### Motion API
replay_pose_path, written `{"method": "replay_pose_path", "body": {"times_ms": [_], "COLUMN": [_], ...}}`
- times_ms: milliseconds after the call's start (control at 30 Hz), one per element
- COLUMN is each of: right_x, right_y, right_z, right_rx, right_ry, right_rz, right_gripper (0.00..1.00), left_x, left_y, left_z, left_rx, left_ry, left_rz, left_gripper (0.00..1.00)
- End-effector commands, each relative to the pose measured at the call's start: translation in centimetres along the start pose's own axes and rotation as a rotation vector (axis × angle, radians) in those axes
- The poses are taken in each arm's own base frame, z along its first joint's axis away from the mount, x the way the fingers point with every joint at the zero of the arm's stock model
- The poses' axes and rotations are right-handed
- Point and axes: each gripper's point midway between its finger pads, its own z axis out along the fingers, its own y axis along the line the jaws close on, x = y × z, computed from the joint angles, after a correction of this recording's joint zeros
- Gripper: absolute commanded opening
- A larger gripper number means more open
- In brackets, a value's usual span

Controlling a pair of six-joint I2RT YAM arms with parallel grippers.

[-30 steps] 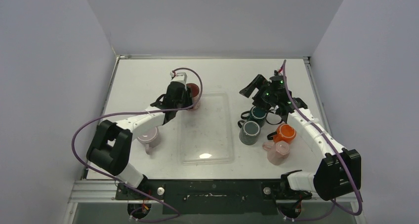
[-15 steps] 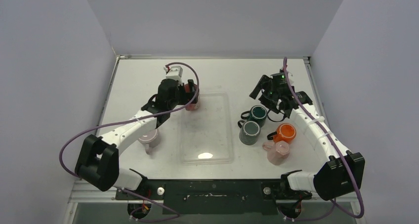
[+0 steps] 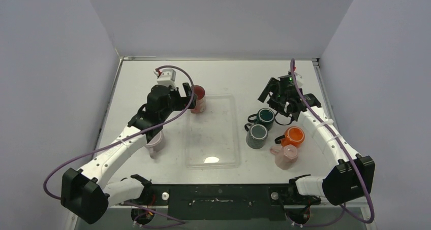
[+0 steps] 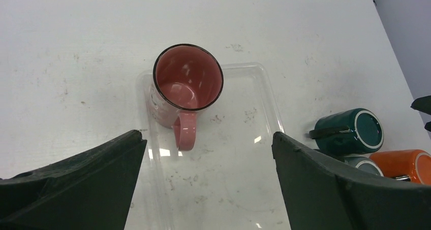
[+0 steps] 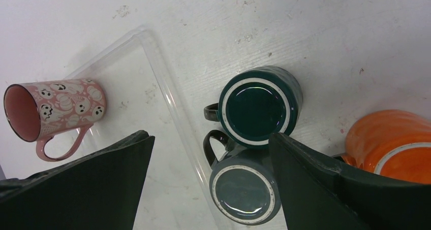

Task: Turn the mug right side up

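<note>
A pink mug (image 4: 187, 85) printed with ghosts and pumpkins stands mouth up on the far left corner of the clear tray (image 4: 228, 189), handle toward my left arm. It also shows in the top view as the pink mug (image 3: 198, 99) and in the right wrist view as the pink mug (image 5: 66, 110). My left gripper (image 4: 207, 135) is open and apart from it, hanging just left of it (image 3: 184, 99) with nothing between the fingers. My right gripper (image 5: 211, 136) is open above a dark green mug (image 5: 259, 105) and a grey mug (image 5: 244, 189), both base up.
To the right of the tray (image 3: 213, 143) stand the dark green mug (image 3: 266, 117), the grey mug (image 3: 256, 134), an orange mug (image 3: 293, 136) and a pale pink mug (image 3: 286, 155). Another pale pink mug (image 3: 154, 141) sits under my left arm. Walls enclose the table.
My left gripper opened, let go of the pink mug and rose. The mug stays upright on the tray corner. The right arm shifted slightly and is still moving.
</note>
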Motion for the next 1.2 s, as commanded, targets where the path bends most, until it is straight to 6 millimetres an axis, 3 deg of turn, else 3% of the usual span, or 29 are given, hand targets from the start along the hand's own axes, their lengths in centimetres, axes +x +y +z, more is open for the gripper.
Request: {"method": "replay_pose_path", "body": {"times_ms": [0, 400, 800, 1167], "right_x": [0.1, 3.5, 6.0, 5.8], "right_y": [-1.2, -4.9, -4.6, -3.5], "right_z": [0.3, 2.6, 4.8, 6.6], "right_rx": [0.065, 0.255, 0.261, 0.205], "right_ry": [-0.006, 0.110, 0.170, 0.146], "right_rz": [-0.014, -0.054, -0.048, -0.065], "right_gripper": [0.86, 0.89, 0.91, 0.90], "left_x": [-0.5, -1.0, -0.9, -1.3], "left_y": [0.6, 1.3, 1.4, 0.9], "left_z": [-1.2, -1.7, -0.8, -0.3], "left_rx": [-0.028, -0.053, -0.060, -0.041], "left_ry": [-0.015, -0.030, -0.004, -0.003], "left_rz": [-0.008, -0.003, 0.022, 0.026], "left_gripper": [0.96, 0.96, 0.96, 0.96]}}
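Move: The dark green upside-down mug stands almost straight below the right hand, about 13 cm down and 1 cm back. The grey mug touches it, some 8 cm nearer the base than it and 3 cm to its left; the orange mug is about 8 cm back and 11 cm to the right of the green one. From the left hand the green mug lies roughly 30 cm to the right, 4 cm back and 18 cm below. Down about 10 cm goes the right hand, easing back some 2 cm, onto the dark green upside-down mug; the fingers tip about 15 degrees further towards the table and stay wide open, ending astride the mug's upturned base. It first swings a little right, then comes back left, slowing near the mug. The open left hand drifts 2 cm left and sinks 2 cm. ##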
